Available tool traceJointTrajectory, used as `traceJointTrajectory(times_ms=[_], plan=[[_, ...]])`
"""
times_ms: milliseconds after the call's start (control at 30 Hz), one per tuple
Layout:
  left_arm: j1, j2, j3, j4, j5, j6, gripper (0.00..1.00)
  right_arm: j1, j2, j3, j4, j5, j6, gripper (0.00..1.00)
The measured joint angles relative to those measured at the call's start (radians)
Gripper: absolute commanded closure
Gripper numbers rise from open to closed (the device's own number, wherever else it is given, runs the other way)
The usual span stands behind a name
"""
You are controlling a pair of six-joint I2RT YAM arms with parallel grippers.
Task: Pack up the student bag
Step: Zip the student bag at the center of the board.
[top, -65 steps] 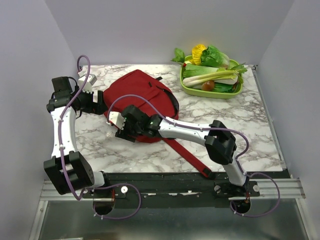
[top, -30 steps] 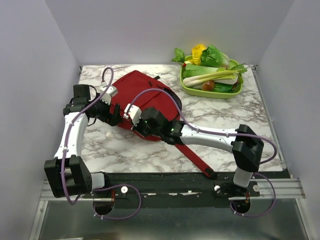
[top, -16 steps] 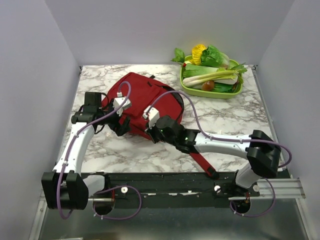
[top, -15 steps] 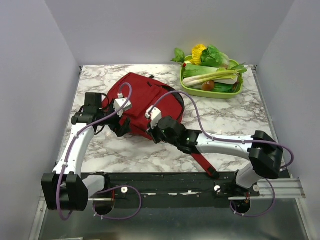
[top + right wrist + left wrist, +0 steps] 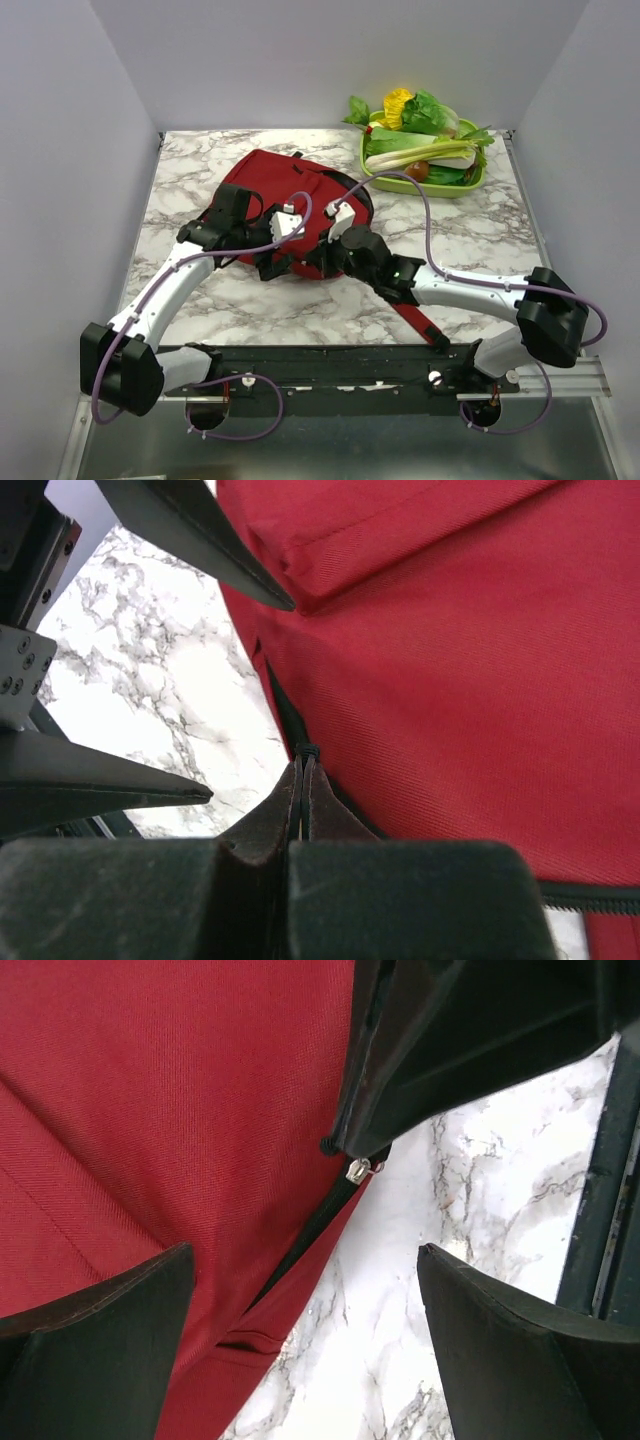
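The dark red student bag (image 5: 292,185) lies flat on the marble table, left of centre. My right gripper (image 5: 316,266) is at its near edge, shut on the black cord of the zipper pull (image 5: 360,1170). In the right wrist view the right gripper (image 5: 303,765) pinches that cord at the black zipper line, with red fabric (image 5: 460,650) beyond. My left gripper (image 5: 276,264) hovers just left of it, open. In the left wrist view the left gripper (image 5: 305,1260) straddles the bag's edge (image 5: 170,1110) with nothing held, and its fingers (image 5: 110,782) also show in the right wrist view.
A green tray (image 5: 420,190) of vegetables stands at the back right. One long red strap (image 5: 405,320) with a black end trails toward the table's near edge under the right arm. The black front rail (image 5: 605,1190) shows close by in the left wrist view.
The right gripper has travelled rightward along the bag's near edge, and has closed. The left arm has swung right after it, staying open beside it.
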Motion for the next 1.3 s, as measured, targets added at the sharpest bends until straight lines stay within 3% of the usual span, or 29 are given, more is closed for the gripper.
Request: traceJointTrajectory(times_ms=[267,467,667,800,900,1300], plan=[[-0.091,0.082,-0.036,0.046,-0.127,0.059,0.03,-0.078,-0.051,-0.075,0.023,-0.036,0.097,0.99],[-0.156,0.144,-0.041,0.084,-0.206,0.097,0.16,-0.090,-0.053,-0.076,0.031,-0.070,0.127,0.99],[-0.195,0.197,-0.027,0.143,-0.254,0.114,0.51,-0.100,-0.052,-0.077,0.033,-0.098,0.152,0.99],[-0.208,0.204,-0.027,0.170,-0.278,0.126,0.88,-0.118,-0.050,-0.077,0.036,-0.111,0.173,0.99],[-0.217,0.204,-0.027,0.182,-0.295,0.130,1.00,-0.150,-0.045,-0.077,0.032,-0.115,0.194,0.99],[-0.235,0.167,-0.033,0.125,-0.314,0.150,1.00,-0.376,-0.003,-0.050,-0.060,-0.159,0.222,0.99]])
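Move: The closed part of the zip, along the bag's near edge, lies about 6 cm below my open left hand, 3 cm ahead and 3 cm to its right. The zip slider, already held by my right hand, is some 8 cm to my left hand's right, 1 cm back and 3 cm lower. From my right hand, the open mouth at the bag's right corner lies about 9 cm ahead, 11 cm right and 3 cm lower; the strap's middle is roughly 8 cm back, 17 cm right and 12 cm down. I lower my left hand about 6 cm, easing forward and right and tipping its fingers some 15 degrees steeper, and shut them on the zipped edge behind the slider. My right hand keeps its pinch on the zip pull, edges right, pauses, then, as the left grip closes, pulls away forward-right towards the open corner, about 13 cm in all, turning clockwise. ##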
